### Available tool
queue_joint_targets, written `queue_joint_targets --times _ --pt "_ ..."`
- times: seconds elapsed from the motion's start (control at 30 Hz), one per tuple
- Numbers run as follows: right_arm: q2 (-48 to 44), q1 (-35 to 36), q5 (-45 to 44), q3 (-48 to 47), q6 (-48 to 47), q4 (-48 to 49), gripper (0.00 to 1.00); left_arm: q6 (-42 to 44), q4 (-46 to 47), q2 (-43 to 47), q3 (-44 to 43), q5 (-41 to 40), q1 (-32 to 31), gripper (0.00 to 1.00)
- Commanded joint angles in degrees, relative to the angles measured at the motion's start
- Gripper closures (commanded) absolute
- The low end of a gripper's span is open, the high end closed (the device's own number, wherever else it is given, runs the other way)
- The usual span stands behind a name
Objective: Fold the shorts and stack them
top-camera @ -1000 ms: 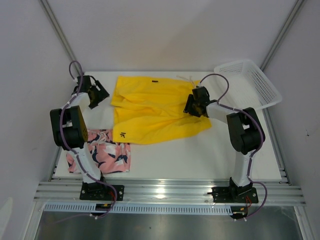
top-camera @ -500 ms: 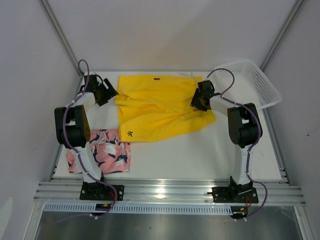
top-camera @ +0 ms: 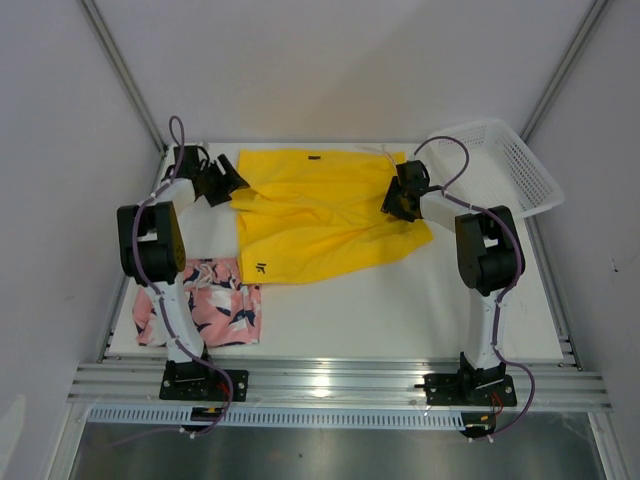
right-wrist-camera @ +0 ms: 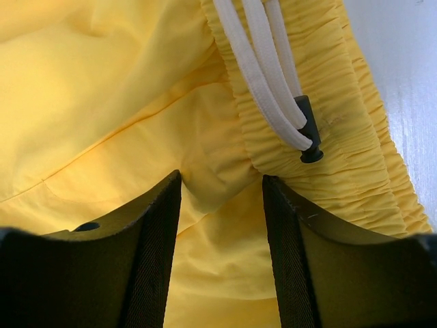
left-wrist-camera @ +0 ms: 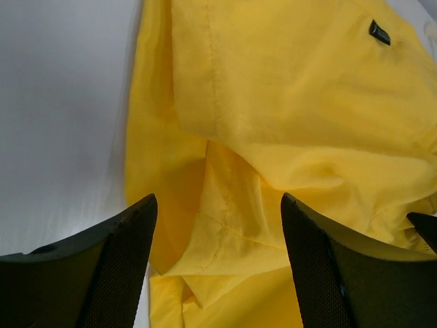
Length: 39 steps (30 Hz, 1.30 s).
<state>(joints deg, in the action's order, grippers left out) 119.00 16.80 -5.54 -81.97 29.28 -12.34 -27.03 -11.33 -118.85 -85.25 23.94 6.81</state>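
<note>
The yellow shorts [top-camera: 320, 215] lie spread at the back middle of the table, a small dark logo [top-camera: 261, 267] on their near leg. My left gripper [top-camera: 232, 186] sits at their left edge; in the left wrist view it [left-wrist-camera: 218, 198] is open wide over loose yellow folds [left-wrist-camera: 232, 232]. My right gripper [top-camera: 400, 200] rests on their right side by the waistband; its jaws [right-wrist-camera: 222, 178] stand apart astride yellow cloth, next to the white drawstring [right-wrist-camera: 273, 75]. The pink printed shorts [top-camera: 205, 312] lie folded at the front left.
A white mesh basket [top-camera: 500, 165] tilts at the back right corner. Grey walls and frame rails close in the back and sides. A dark label [left-wrist-camera: 379, 32] marks the yellow cloth.
My left gripper has swung right to the yellow shorts' left edge and narrowed slightly. My right gripper moved back and right, and the yellow shorts shifted that way with it.
</note>
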Motion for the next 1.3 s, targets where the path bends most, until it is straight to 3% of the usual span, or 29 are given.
queue_joint_targets --times 0.0,0.17,0.27,0.37,0.4,0.63,0.7,0.77,0.8,0.9,0.97,1.27 --pt "-1.67 0.52 2.37 0.76 -1.07 -0.32 0.47 2.51 -7.1 -2.26 -5.27 -1.25 -1.27 0.25" --pt "-0.88 0.17 8.43 2.26 -0.19 2.31 0.47 1.54 -6.51 -1.39 -2.29 1.53 -1.27 0.3" --pt "0.44 0.6 12.82 2.96 -0.54 4.33 0.5 1.88 -5.1 0.45 -1.41 3.65 -1.8 0.39" --pt "2.63 1.31 16.26 2.53 -0.8 5.92 0.53 3.12 -6.07 0.99 -1.58 3.91 -2.33 0.52" --pt "3.34 1.74 16.18 2.0 -0.8 5.23 0.54 3.03 -5.55 0.99 -1.41 4.79 -2.33 0.61" --pt "4.75 1.75 15.04 1.99 -0.98 4.17 0.6 0.14 3.76 2.56 3.49 8.93 -1.89 0.8" --pt "5.27 1.57 14.42 2.17 -0.89 3.9 0.62 -0.39 7.98 5.19 6.22 8.66 -1.45 0.93" --pt "5.89 1.05 14.24 2.08 -0.37 3.73 0.75 -1.27 10.44 7.13 8.52 7.18 -0.57 1.0" --pt "6.5 0.96 13.46 1.65 -0.01 3.03 0.88 -1.71 11.06 9.4 10.7 5.69 -0.13 1.0" --pt "6.69 0.61 9.96 1.12 1.3 1.45 1.0 -4.69 21.15 15.02 18.44 5.93 2.24 1.0" --pt "6.25 0.34 8.1 1.73 2.01 1.35 1.0 -6.37 26.77 17.59 23.0 6.46 3.91 1.0" --pt "4.84 -0.63 2.3 3.31 6.23 1.26 1.0 -4.53 31.99 22.17 27.06 10.68 4.18 1.0"
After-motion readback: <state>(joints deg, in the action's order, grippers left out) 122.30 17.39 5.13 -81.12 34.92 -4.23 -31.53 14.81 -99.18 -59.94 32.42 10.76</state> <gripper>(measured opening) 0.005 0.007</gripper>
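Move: The raised fold near the left edge of the yellow shorts lies some 2 cm back, 5 cm to the right and 3 cm below the open left fingers. From that hand the black label is about 17 cm ahead and 24 cm right, the folded pink shorts about 28 cm back and 8 cm left, both roughly 5 cm lower. The cloth beside the waistband lies right under the half-open right fingertips, with the black toggle about 4 cm ahead and 4 cm right. The yellow shorts are dragged about 5 cm left under the right fingertips, which then press down a little and shut on the cloth beside the waistband. The left hand eases right, down and slightly back to the raised fold, pinches it shut, then lifts some 9 cm while drawing back and left, its fingers tilting up about 20 degrees. ##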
